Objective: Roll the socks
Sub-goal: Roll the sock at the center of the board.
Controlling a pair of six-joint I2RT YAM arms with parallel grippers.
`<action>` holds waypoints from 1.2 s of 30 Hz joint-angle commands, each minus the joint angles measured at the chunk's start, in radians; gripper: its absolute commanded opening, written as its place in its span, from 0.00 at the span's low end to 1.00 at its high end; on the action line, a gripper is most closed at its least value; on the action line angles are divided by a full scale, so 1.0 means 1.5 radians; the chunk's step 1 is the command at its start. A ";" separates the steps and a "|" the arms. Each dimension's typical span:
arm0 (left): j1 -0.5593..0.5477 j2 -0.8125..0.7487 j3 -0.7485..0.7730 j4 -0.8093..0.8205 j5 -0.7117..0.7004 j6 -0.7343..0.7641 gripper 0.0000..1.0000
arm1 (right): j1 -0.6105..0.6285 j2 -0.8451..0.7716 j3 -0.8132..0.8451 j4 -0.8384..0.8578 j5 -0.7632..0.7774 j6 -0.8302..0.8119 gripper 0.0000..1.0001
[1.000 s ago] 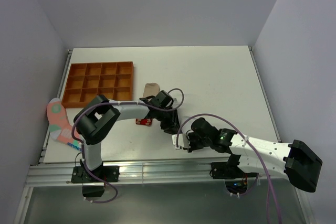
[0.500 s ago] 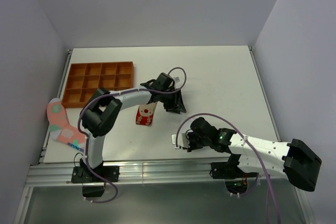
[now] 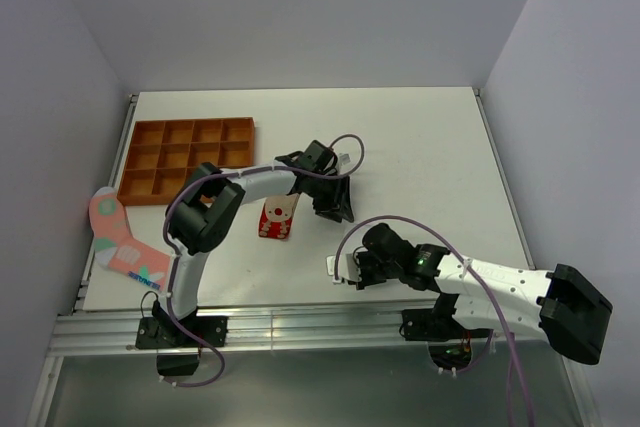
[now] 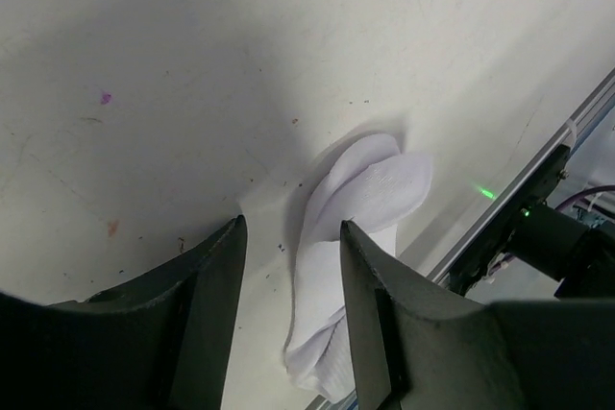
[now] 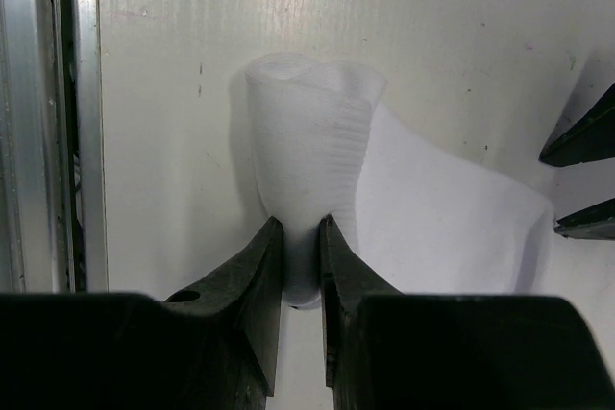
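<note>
A white sock lies near the table's front edge. My right gripper is shut on a pinched-up fold at one end of it. From above, that sock shows just left of the right gripper. A red sock with white spots lies flat in mid-table, free of both grippers. My left gripper hovers just right of the red sock. In the left wrist view its jaws stand open and empty, with the white sock seen beyond them.
An orange compartment tray stands at the back left. A salmon sock with coloured spots hangs over the table's left edge. The metal rail runs along the front edge, close to the right gripper.
My left gripper has drawn back from beside the red sock toward the back right and opened wider. The red sock now lies uncovered. The right gripper and white sock have not moved.
</note>
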 commanded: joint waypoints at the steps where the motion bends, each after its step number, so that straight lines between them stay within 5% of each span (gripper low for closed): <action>1: -0.012 0.026 -0.010 -0.034 0.010 0.046 0.50 | 0.001 0.019 0.003 -0.036 0.007 0.006 0.15; 11: -0.020 0.059 -0.017 -0.036 0.043 0.053 0.40 | 0.001 0.034 0.013 -0.034 0.008 0.007 0.14; 17: -0.016 0.061 -0.023 -0.032 0.023 0.036 0.01 | 0.001 0.034 0.015 -0.032 0.013 0.005 0.14; 27: 0.071 -0.019 -0.104 0.023 -0.107 -0.040 0.00 | -0.070 0.063 0.085 -0.114 -0.100 -0.043 0.13; 36: 0.083 -0.048 -0.131 0.046 -0.145 -0.063 0.00 | -0.194 0.196 0.215 -0.252 -0.245 -0.114 0.13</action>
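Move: The sock's loose forward edge lies about 3 cm back from the left hand, level with it sideways and about 1 cm below the fingers. The sock's rolled part, still held by the right hand, is some 13 cm back and 2 cm to the right of the left hand; the brown-and-red sock lies about 14 cm to its left and 4 cm farther out. From the right hand, that loose edge is roughly 11 cm ahead and 4 cm left, about level in height. The sock's loose edge is taken by the left hand, which draws back about 3 cm and sinks slightly, shuts its half-open fingers to pinch it, then pulls it left and forward about 7 cm, turning counter-clockwise. The right hand keeps its hold on the rolled part and stays put until that pull is under way, then follows forward about 4 cm, rising 2 cm and rolling about 10 degrees. ##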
